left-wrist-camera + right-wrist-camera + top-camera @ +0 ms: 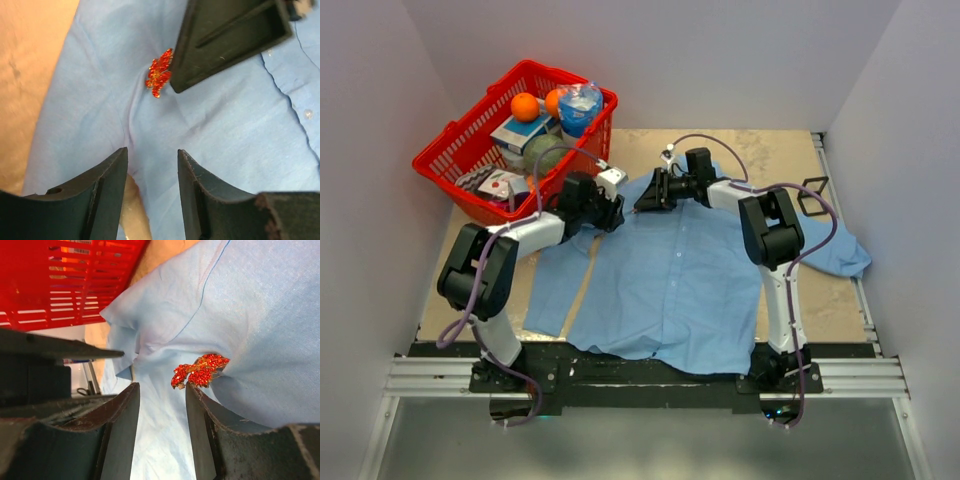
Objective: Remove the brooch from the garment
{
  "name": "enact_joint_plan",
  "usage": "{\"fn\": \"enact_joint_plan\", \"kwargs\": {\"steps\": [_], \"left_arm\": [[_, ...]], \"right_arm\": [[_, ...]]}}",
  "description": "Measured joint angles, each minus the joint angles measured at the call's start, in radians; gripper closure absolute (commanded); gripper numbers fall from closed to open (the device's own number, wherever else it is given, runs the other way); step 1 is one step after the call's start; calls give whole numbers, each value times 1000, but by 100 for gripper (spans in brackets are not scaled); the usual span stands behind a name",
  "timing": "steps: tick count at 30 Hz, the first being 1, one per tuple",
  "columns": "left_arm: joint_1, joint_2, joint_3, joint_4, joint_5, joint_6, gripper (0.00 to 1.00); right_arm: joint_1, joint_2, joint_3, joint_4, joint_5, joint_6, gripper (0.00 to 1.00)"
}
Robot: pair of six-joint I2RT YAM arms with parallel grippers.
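The garment [680, 280], a light blue button-up shirt, lies spread on the table. The brooch [159, 72], a small red sparkly flower, is pinned near the collar. My left gripper [152, 156] is open over the cloth just short of the brooch, with nothing between its fingers. My right gripper [162, 390] is also open. The brooch [200, 371] rests against the tip of its right-hand finger [200, 405], partly tucked under a fold of shirt. From above, the left gripper [618, 212] and right gripper [640, 203] meet tip to tip at the collar, and the brooch shows as a small red spot at the right gripper's tip.
A red basket [450, 160] holding oranges [525, 106] and packages stands at the back left, close behind the left arm. The basket [65, 280] also fills the top left of the right wrist view. A shirt sleeve [840, 255] trails right.
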Motion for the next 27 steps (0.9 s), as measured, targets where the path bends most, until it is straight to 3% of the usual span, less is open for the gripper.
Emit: {"fn": "enact_joint_plan", "kwargs": {"steps": [9,21,27], "left_arm": [[-27,39,-51,265,-8,121,52],[-27,158,9,333,48,138,50],[-27,206,21,388,82,111,56]], "right_arm": [[0,3,0,37,-1,49,53],[0,3,0,35,0,52,50],[0,3,0,34,0,53,49]]}}
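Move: The brooch sits roughly 6 cm ahead of the left hand and 6 cm to its right, some 4 cm lower. A shirt button lies about 15 cm to the left hand's right, level with it and 6 cm down; the red basket's middle is around 24 cm ahead and 22 cm to its left, 3 cm up. For the right hand the brooch is just past the fingertips, about 2 cm left, 2 cm down, straight alongside. With its fingers half open throughout, the left hand reaches forward and rightward at once towards the brooch, about 4 cm each way, lifting 1 cm before sinking some 2.5 cm from that height, while its fingertips tilt up about 15 degrees and swing slightly clockwise to bring the two open fingers up either side of the line to the brooch. The right hand stays beside the brooch with its own fingers half open and its fingertip close against it, and the left fingers stop short of closing on anything. ##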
